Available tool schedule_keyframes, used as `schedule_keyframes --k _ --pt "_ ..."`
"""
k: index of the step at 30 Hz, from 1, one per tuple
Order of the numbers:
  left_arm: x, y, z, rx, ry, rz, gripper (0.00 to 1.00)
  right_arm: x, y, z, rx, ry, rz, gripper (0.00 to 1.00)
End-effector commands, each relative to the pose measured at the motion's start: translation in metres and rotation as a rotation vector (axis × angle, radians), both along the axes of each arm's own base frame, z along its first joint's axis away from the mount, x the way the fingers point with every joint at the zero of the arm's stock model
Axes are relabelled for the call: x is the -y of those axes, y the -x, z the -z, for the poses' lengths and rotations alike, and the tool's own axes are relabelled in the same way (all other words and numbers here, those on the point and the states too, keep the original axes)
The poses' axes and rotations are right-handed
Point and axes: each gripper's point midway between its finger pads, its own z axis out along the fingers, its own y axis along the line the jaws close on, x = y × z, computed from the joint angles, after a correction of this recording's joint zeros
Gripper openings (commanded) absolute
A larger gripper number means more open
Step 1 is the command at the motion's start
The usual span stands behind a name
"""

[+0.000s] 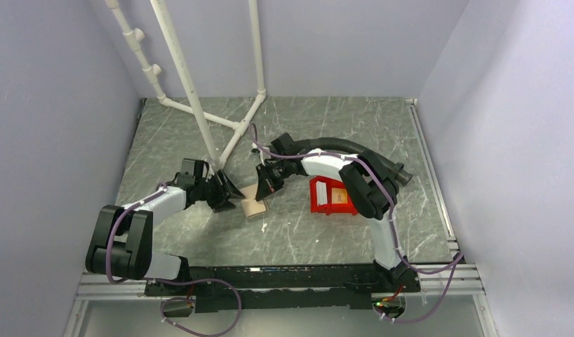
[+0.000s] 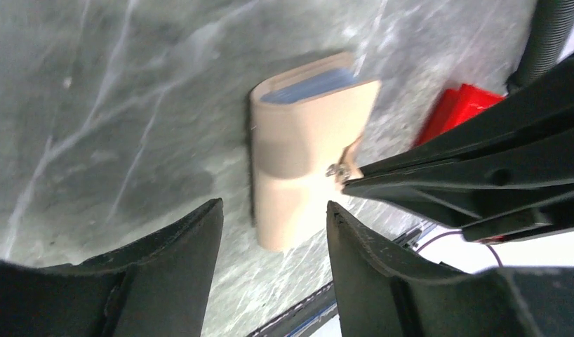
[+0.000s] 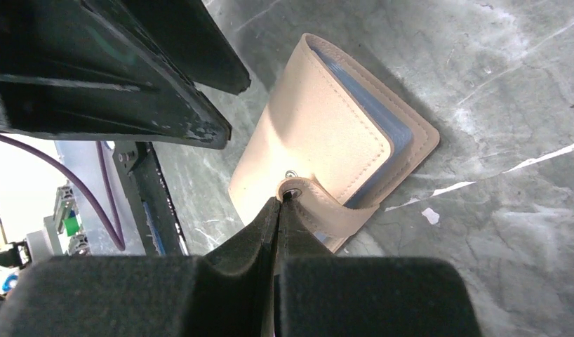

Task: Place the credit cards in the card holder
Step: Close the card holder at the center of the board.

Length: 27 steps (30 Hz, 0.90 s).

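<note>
The tan card holder (image 1: pixel 254 203) lies folded on the grey table between the two arms, with bluish inner edges showing at its open side (image 2: pixel 305 154) (image 3: pixel 319 140). My right gripper (image 1: pixel 269 184) (image 3: pixel 279 200) is shut, its tips pinching the end of the holder's snap strap (image 3: pixel 319 210), which curls up off the table. My left gripper (image 1: pixel 231 193) (image 2: pixel 274 207) stands open just left of the holder, holding nothing, with the holder's near end lying between its fingers. Pale and orange credit cards (image 1: pixel 336 196) rest in the red bin.
The red plastic bin (image 1: pixel 319 203) (image 2: pixel 456 112) sits under the right arm's forearm, to the right of the holder. A white pipe frame (image 1: pixel 200 105) stands at the back left, close behind the left gripper. A black rail (image 1: pixel 270 277) runs along the near edge.
</note>
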Motion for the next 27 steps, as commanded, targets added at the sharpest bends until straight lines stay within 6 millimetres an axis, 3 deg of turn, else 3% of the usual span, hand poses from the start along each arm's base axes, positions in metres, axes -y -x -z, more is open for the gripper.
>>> schedule_keyframes --k 1,4,6,9,17,27 --pt "0.002 0.013 0.013 -0.045 0.011 0.025 0.61 -0.007 0.002 -0.004 0.008 -0.061 -0.047 0.0" --pt "0.013 0.01 0.015 -0.044 0.082 0.058 0.57 -0.007 0.003 -0.004 0.005 -0.066 -0.058 0.0" --pt "0.013 0.008 0.021 -0.056 0.084 0.049 0.5 -0.008 0.004 -0.005 0.001 -0.073 -0.064 0.0" --pt "0.014 0.009 0.026 -0.069 0.087 0.052 0.47 -0.01 0.005 -0.007 -0.001 -0.086 -0.077 0.0" --pt "0.025 0.0 0.015 -0.014 0.14 0.072 0.27 -0.012 0.008 -0.007 -0.012 -0.103 -0.105 0.0" --pt "0.037 0.0 0.002 0.027 0.148 0.105 0.18 -0.017 0.006 -0.003 -0.015 -0.096 -0.114 0.0"
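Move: The card holder, folded with its strap not yet snapped, has its middle about 5 cm to the left hand's right, 1 cm back and 3 cm below. From that hand, the white pipe's near corner is roughly 10 cm ahead and 5 cm left, the black hose's near end 15 cm ahead and 6 cm right. The right hand's shut fingers are already at the strap, the holder's middle some 2 cm left of them, level fore and aft, and 1 cm below. Left hand sinks, then slides rightward, about 2 cm each, pinching the holder's fold; right fingers stay at strap. ##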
